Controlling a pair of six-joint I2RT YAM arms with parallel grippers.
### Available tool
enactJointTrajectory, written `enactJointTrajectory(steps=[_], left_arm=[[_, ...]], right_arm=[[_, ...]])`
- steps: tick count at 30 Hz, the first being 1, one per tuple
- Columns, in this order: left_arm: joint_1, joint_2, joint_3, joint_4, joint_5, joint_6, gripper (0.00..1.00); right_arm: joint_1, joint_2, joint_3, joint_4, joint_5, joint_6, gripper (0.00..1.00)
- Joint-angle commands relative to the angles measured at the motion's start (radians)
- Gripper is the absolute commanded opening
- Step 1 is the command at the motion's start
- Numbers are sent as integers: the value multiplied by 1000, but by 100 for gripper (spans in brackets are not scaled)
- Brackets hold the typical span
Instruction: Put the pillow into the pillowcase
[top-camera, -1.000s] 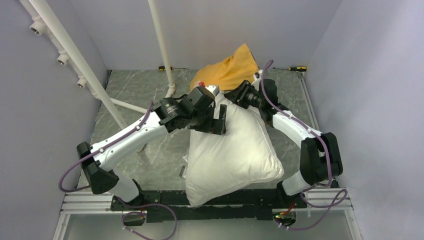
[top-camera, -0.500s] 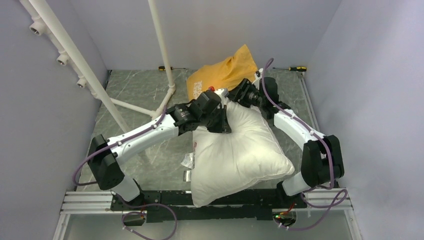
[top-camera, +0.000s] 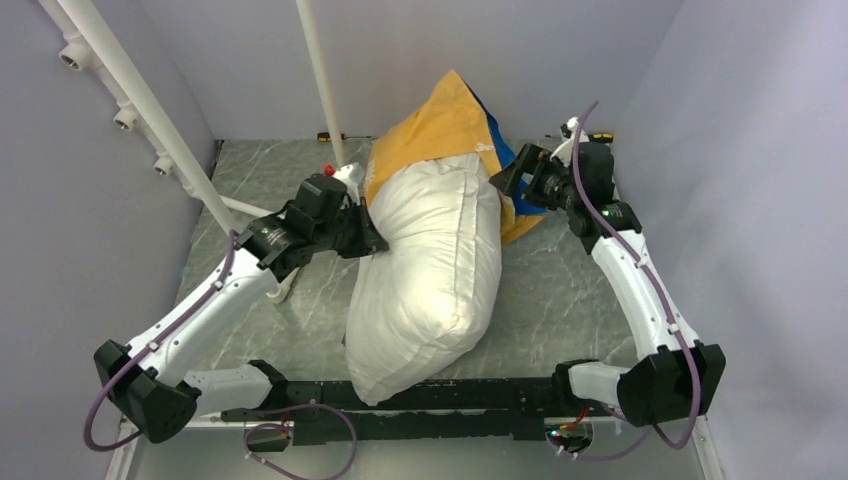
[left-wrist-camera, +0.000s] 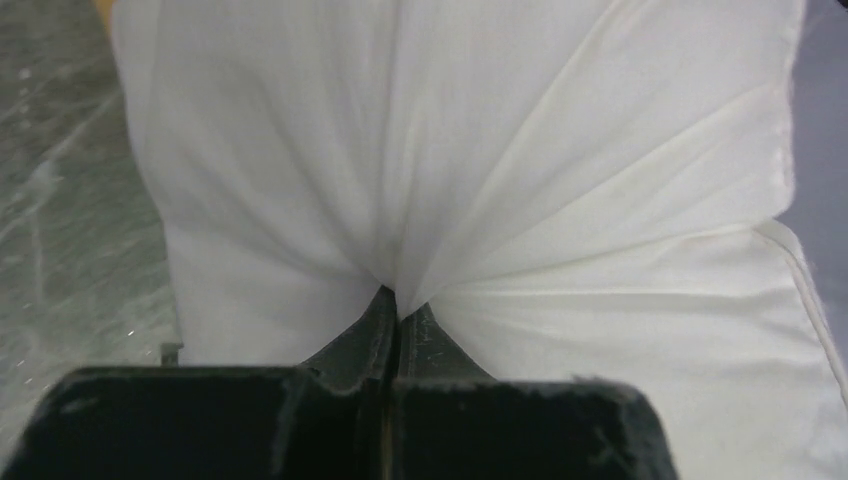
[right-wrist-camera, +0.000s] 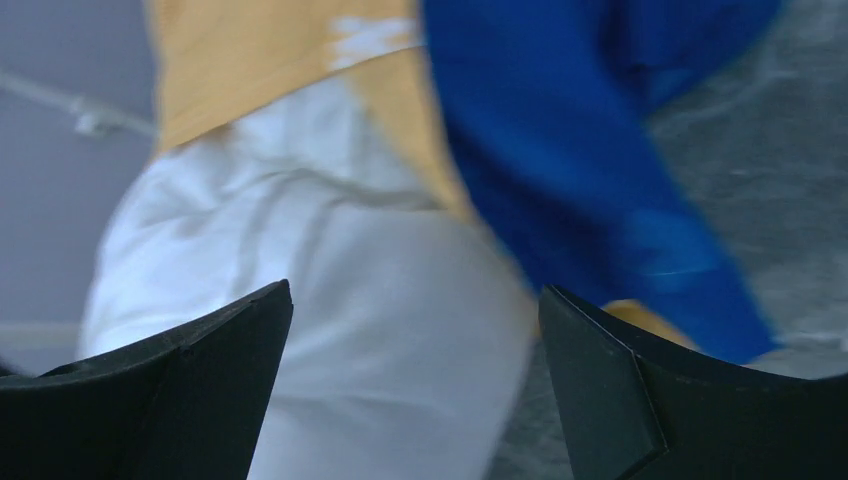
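Note:
The plump white pillow (top-camera: 430, 270) stands tipped on its edge in the middle of the table, its far end pushed into the pillowcase (top-camera: 430, 125), which is yellow-orange with a blue side showing on the right. My left gripper (top-camera: 372, 238) is shut on a pinch of pillow fabric on the pillow's left flank; in the left wrist view the cloth (left-wrist-camera: 480, 150) fans out from the closed fingertips (left-wrist-camera: 398, 305). My right gripper (top-camera: 505, 182) stands open just right of the pillow, beside the blue cloth (right-wrist-camera: 560, 150), with nothing gripped; the pillow (right-wrist-camera: 330, 300) lies ahead of it.
A white pipe frame (top-camera: 180, 150) rises at the back left. Two screwdrivers (top-camera: 600, 137) lie along the back wall. Grey walls close in the marble table (top-camera: 560, 300) on three sides. The near rail (top-camera: 450, 400) runs under the pillow's near end.
The left gripper closed on the pillow and swung it up onto its edge, leftward. The right gripper let go, opened and drew back to the right. The pillowcase now stands up over the pillow's far end.

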Motion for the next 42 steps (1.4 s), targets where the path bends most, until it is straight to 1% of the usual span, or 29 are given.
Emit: enactJointTrajectory(steps=[1, 4, 6, 7, 8, 9, 10, 11, 12, 13, 15, 21, 22, 24, 27, 30, 34, 35, 38, 40, 42], left_arm=[[59, -25, -29, -83, -107, 47, 0], [76, -37, -43, -94, -105, 46, 0], [88, -45, -57, -83, -90, 43, 0], [92, -47, -60, -80, -87, 42, 0], [97, -48, -60, -77, -83, 43, 0], [101, -48, -59, -79, -84, 44, 0], [105, -48, -57, -79, -83, 45, 0], [108, -47, -56, -76, -79, 50, 0], [113, -47, -51, -76, -78, 51, 0], [116, -46, -49, -77, -78, 52, 0], [125, -46, -53, -70, -72, 53, 0], [142, -41, -71, -16, -33, 35, 0], [142, -39, -71, 0, -25, 33, 0], [144, -29, -69, 33, -13, 24, 0], [144, 8, -50, 100, 5, 10, 0], [146, 79, 6, 167, 12, 3, 0], [150, 199, 142, 242, 12, 7, 0], [153, 230, 177, 264, 12, 10, 0], [162, 326, 306, 294, -12, 23, 0], [164, 396, 403, 284, -73, 35, 0], [165, 442, 464, 301, -116, 32, 0]], right_arm=[[-45, 76, -19, -41, 59, -96, 98], [-47, 147, -6, -10, 97, -117, 98], [-47, 195, -4, 21, 86, -126, 97], [-48, 220, 2, 33, 65, -127, 96], [-49, 250, 11, 34, 54, -133, 92], [-49, 272, 14, 43, 46, -131, 84], [-56, 284, 13, 51, 32, -127, 71], [-67, 283, 6, 63, 13, -118, 50], [-79, 270, -7, 72, 1, -105, 26], [-89, 245, -22, 80, -1, -92, 15], [-95, 195, -33, 64, 0, -89, 1], [-95, 31, 5, -44, -45, -100, 0], [-96, -3, 16, -52, -74, -98, 0], [-96, -42, 43, -68, -158, -95, 0], [-96, -67, 80, -70, -358, -72, 0], [-95, -101, 96, 4, -538, 10, 0], [-94, -116, 162, 116, -707, 139, 0], [-90, -115, 172, 178, -749, 184, 0], [-72, -94, 204, 356, -838, 349, 0], [-44, -71, 244, 403, -863, 390, 0], [8, -45, 284, 407, -875, 397, 0]])
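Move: The right hand, open and empty, goes for the right-hand rim of the pillowcase, some 4 cm ahead, 3 cm to its right and 12 cm below. From the same hand, the pillow's middle lies about 17 cm back and 15 cm left, and the orange body of the case about 10 cm farther out and 13 cm left, both roughly 9 cm lower. From the left hand, which already pinches the pillow's left edge, that rim is about 14 cm ahead, 26 cm right and 9 cm below. Down about 12 cm and a little forward, the open right hand goes to the pillowcase rim and shuts on it, then hauls it up some 24 cm and back about 12 cm, drifting left over the pillow while twisting about 30 degrees, mostly counter-clockwise. The left hand, still pinching the pillow, shifts 3 cm left, holds, then swings some 10 cm forward, edging right. ##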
